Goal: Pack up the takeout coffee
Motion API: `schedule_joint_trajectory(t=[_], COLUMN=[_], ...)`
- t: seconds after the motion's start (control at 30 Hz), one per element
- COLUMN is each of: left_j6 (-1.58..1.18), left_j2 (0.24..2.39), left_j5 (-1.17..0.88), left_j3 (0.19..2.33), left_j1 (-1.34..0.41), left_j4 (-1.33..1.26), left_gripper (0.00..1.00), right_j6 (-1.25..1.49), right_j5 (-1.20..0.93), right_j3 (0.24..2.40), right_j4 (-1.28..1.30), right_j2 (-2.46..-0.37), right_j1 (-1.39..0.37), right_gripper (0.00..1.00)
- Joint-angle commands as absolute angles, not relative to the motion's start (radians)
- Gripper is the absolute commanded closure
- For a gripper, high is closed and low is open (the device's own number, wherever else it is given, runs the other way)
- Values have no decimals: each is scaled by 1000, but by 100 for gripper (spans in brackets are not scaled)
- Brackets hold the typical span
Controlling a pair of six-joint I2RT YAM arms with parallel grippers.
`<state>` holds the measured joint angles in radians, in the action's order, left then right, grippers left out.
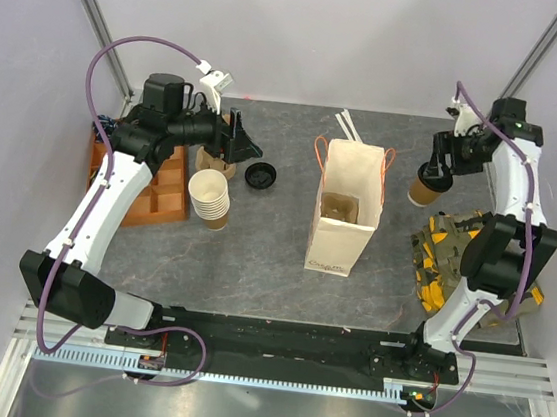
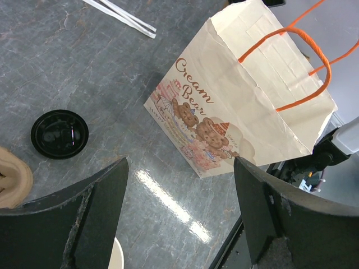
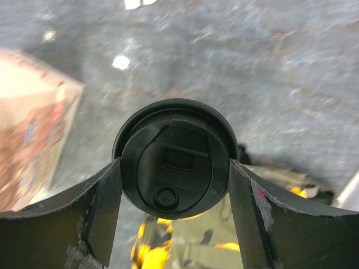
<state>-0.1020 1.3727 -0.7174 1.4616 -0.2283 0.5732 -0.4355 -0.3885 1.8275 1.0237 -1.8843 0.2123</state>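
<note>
The takeout coffee [image 1: 425, 190], a tan paper cup with a black lid [image 3: 175, 159], sits between the fingers of my right gripper [image 1: 435, 174] at the right of the table. Both fingers [image 3: 106, 190] press against the sides of the lid, so the gripper is shut on it. The cup is to the right of the open paper bag [image 1: 347, 211], apart from it. My left gripper [image 2: 179, 165] hangs open over bare table at the left, with nothing between its fingers.
A loose black lid [image 1: 260, 175] lies near the left gripper. A stack of lidless cups [image 1: 211, 199] and a brown tray [image 1: 160, 190] stand at the left. A camouflage cloth lies at the right. White straws [image 1: 348, 126] lie behind the bag.
</note>
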Motion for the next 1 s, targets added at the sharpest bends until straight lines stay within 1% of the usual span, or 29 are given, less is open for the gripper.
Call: schedule_joint_trajectory(t=[0.0, 0.1, 0.23, 0.47, 0.63, 0.8, 0.9, 0.97], left_j6=[-141, -156, -166, -173, -184, -206, -253, -279], left_j2=[1359, 1358, 1359, 1350, 1335, 1327, 1322, 1315], left_j5=[-755, -762, -770, -767, -756, -742, -732, -732], left_j3=[1462, 1447, 1439, 1428, 1410, 1405, 1405, 1401], left_j1=[-222, -222, -222, -222, -222, -210, -189, -176], left_j4=[531, 512, 494, 477, 457, 451, 451, 445], left_gripper=[18, 18, 18, 18, 18, 18, 18, 18], right_j6=[-521, -534, -529, -483, -382, -252, -178, -134], right_j5=[-607, -661, -736, -770, -738, -799, -847, -856], right_j3=[1897, 1916, 1960, 2123, 2224, 2416, 2439, 2413], right_j4=[1224, 1272, 1324, 1391, 1324, 1295, 1243, 1166], right_j2=[-1833, -1812, -1798, -1764, -1683, -1660, -1623, -1579], right_j1=[256, 279, 301, 334, 339, 337, 308, 247], right_gripper=[43, 46, 46, 47, 48, 48, 48, 48])
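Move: Some 22 cm to the left of the right hand and about 13 cm back stands the open paper bag, its middle roughly 5 cm lower and its rim a little higher than the hand. The camouflage cloth lies about 16 cm back and 11 cm right, 15 cm below. The white sticks lie about 30 cm ahead and 19 cm left, just as low. From the left hand the bag is about 20 cm right, 3 cm back and 20 cm lower. Lifting the lidded coffee cup still pinched between its fingers, the right hand first draws back about 4 cm as it starts to rise. It then climbs fast, some 27 cm in all, and ends about 8 cm back and 5 cm left, well above the level of the bag's rim. The hand's left side rises by about 15 degrees early on; later the fingers tip up some 30 degrees from steeply down. ##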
